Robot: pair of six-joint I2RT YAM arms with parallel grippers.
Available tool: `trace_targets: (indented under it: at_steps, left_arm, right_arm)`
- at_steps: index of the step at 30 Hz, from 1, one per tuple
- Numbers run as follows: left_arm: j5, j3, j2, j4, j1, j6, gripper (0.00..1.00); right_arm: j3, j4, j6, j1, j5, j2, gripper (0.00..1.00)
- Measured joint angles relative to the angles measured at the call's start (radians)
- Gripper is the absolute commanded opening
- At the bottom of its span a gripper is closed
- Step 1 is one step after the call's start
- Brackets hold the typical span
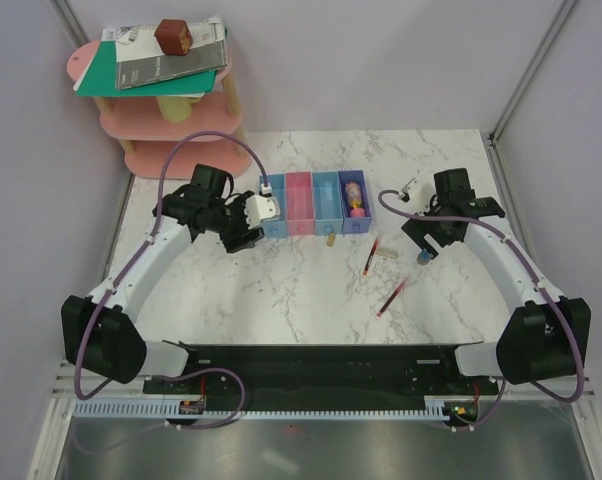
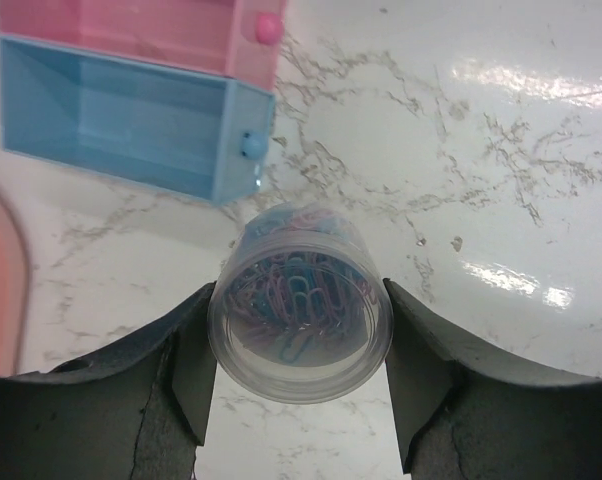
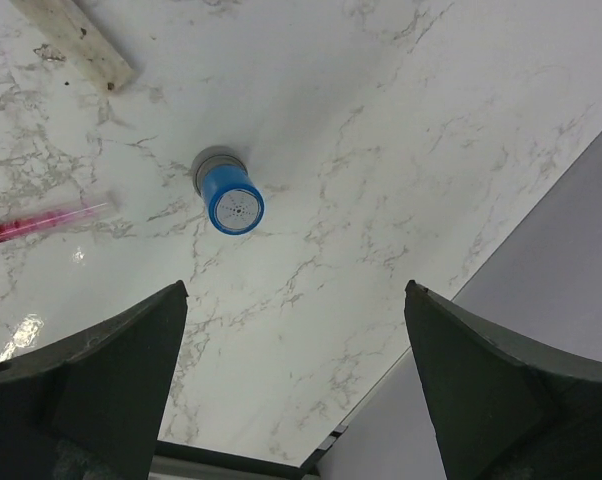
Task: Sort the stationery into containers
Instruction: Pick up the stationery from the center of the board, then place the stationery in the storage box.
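Note:
My left gripper [image 2: 299, 300] is shut on a round clear tub of blue and pink paper clips [image 2: 299, 312], one finger on each side, just in front of the light blue bin [image 2: 131, 120] and pink bin [image 2: 141, 30]. In the top view the left gripper [image 1: 247, 238] is at the left end of the row of containers [image 1: 299, 205]. A pink-yellow tube [image 1: 354, 195] lies in the rightmost bin. My right gripper [image 3: 296, 290] is open and empty above the marble, short of a small blue cylinder [image 3: 231, 200]. Two red pens [image 1: 370, 257] [image 1: 392, 297] lie on the table.
A tan eraser [image 1: 389, 254] lies beside the upper pen, and a small tan piece [image 1: 330, 240] sits in front of the bins. A pink tiered shelf [image 1: 171, 120] with books and a brown cube [image 1: 173, 37] stands at the back left. The right wall runs close to the right arm.

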Motion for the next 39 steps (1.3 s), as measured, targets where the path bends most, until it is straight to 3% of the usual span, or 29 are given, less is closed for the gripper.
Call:
trace_targets:
  at_steps: [5, 15, 21, 30, 39]
  left_arm:
    - [0.018, 0.153, 0.049, -0.04, 0.0, 0.032, 0.02]
    - [0.018, 0.47, 0.417, -0.062, 0.0, 0.119, 0.02]
    - [0.015, 0.604, 0.539, -0.093, 0.0, 0.187, 0.02]
    - [0.009, 0.733, 0.657, -0.092, 0.007, 0.248, 0.02]
    - [0.007, 0.757, 0.752, -0.092, 0.029, 0.29, 0.02]
  right_arm:
    - [0.0, 0.006, -0.001, -0.029, -0.062, 0.062, 0.97]
    - [-0.048, 0.045, 0.0, -0.027, -0.127, 0.123, 0.89]
    - [-0.062, 0.068, 0.001, -0.027, -0.138, 0.145, 0.86]
    - [-0.066, 0.111, 0.006, -0.027, -0.139, 0.196, 0.79]
    - [-0.071, 0.124, 0.003, -0.08, -0.156, 0.23, 0.61]
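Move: The left hand already holds the clip tub; the blue box it goes over lies about 16 cm ahead, 5 cm right and 13 cm below, with the pink box 7 cm right of that box. From the open right hand, the blue bottle stands 1 cm ahead, 2 cm left and 11 cm below; the eraser lies 2 cm farther out than the bottle and 10 cm left of it, the lower red pen 10 cm nearer and 8 cm left of it. Left carries clip tub 18 cm forward over blue box; right, partly closing, sinks 8 cm towards the bottle. ##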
